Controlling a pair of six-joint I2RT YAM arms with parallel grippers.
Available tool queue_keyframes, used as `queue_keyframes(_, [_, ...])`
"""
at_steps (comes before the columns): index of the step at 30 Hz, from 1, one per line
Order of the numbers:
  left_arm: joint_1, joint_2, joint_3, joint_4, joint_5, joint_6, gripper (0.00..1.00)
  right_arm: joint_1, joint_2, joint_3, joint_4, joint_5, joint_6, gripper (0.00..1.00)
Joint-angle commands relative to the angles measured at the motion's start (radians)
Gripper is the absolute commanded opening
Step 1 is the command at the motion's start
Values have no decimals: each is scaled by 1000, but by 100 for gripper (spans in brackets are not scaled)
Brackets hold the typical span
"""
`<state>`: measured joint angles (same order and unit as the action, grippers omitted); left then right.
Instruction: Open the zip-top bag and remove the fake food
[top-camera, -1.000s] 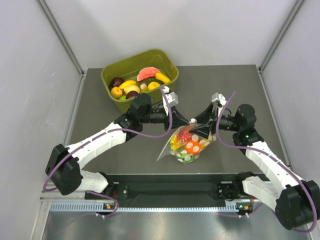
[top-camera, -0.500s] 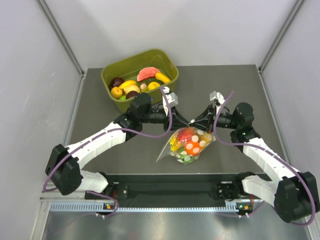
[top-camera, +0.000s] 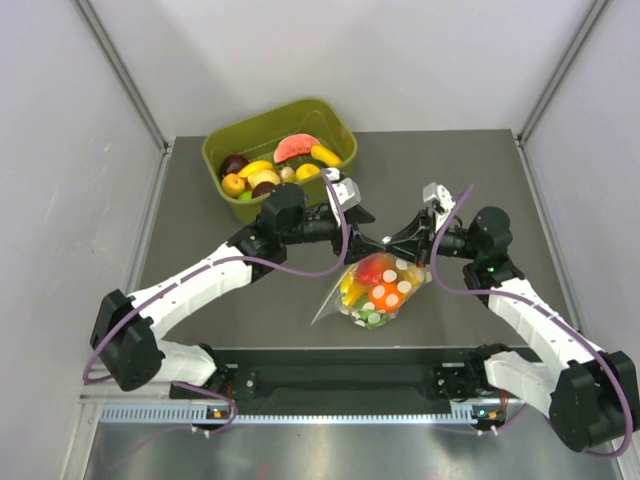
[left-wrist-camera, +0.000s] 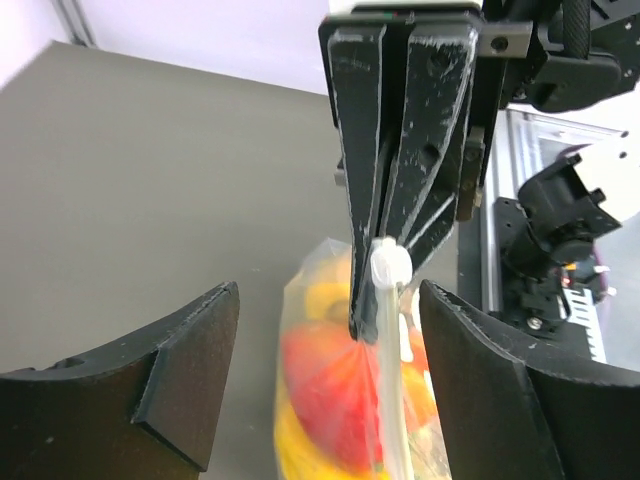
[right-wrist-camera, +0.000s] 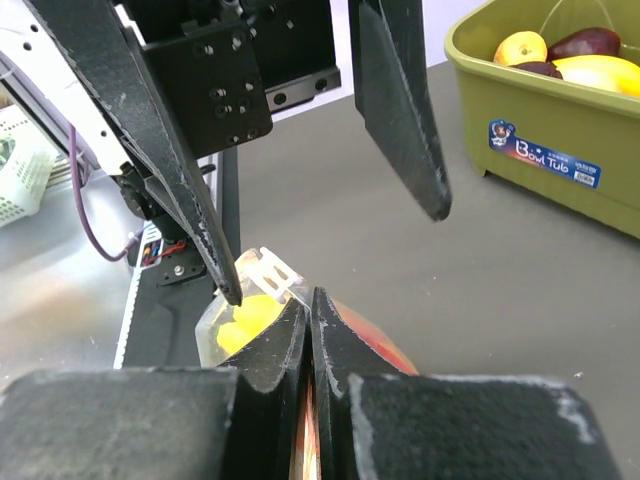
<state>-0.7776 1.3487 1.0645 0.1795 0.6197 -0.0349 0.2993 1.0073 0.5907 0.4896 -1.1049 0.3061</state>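
Note:
The zip-top bag (top-camera: 377, 292) hangs by its top over the near middle of the table, clear with white dots, its lower part near or on the mat. Fake food fills it: a red piece (left-wrist-camera: 340, 385), yellow pieces (right-wrist-camera: 248, 312) and an orange dotted piece (top-camera: 388, 294). My right gripper (right-wrist-camera: 310, 302) is shut on the bag's zip strip, close to the white slider (left-wrist-camera: 390, 266). My left gripper (left-wrist-camera: 328, 295) stands open facing it, one finger on each side of the bag's top without touching it.
An olive-green tub (top-camera: 225, 158) with other toy fruit, among them a pink watermelon slice (top-camera: 293, 147), stands at the back left, just behind the left wrist. Grey walls close the table at left, right and back.
My right gripper has shut on the bag's top. My left gripper, shut on it before, has opened and let go. The bag has barely moved.

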Motion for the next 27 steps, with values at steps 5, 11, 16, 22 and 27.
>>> queue_keyframes(5, [-23, -3, 74, 45, -95, 64, 75, 6, -7, 26, 37, -30, -22, 0])
queue_keyframes(11, [-41, 20, 95, 25, -104, 76, 72, 4, -1, 29, 37, -39, -19, 0])
queue_keyframes(16, [-57, 32, 109, -14, -110, 98, 71, 4, -3, 27, 37, -39, -21, 0])
queue_keyframes(22, [-71, 46, 132, -87, -117, 124, 67, 4, 5, 29, 37, -39, -19, 0])
queue_keyframes(27, [-72, 30, 115, -81, -129, 127, 47, 4, 2, 26, 37, -36, -19, 0])
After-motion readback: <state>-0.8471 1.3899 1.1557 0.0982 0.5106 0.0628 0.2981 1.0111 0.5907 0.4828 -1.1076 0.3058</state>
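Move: The bag's white zip slider lies level with the left hand, about 3 cm to its right and 2 cm back, nearer the hand's rear finger. From the right hand, which holds the bag just below it, the slider is about 2 cm left, 1 cm back and 1 cm up. The red food is some 3 cm back and 6 cm below the left hand; the dotted orange food lies about 7 cm back, 2 cm right and 8 cm below it. The left hand, pointing right with its fingers wide apart, rises about 1.5 cm and eases 1 cm forward, then slides some 2 cm right while sinking half that rise and giving back the forward drift, so that the fingers straddle the zip slider and draw in to about half open, the rear fingertip coming up against the slider. The right hand stays in place, fingers shut, keeping its pinch on the bag's top edge just below. ##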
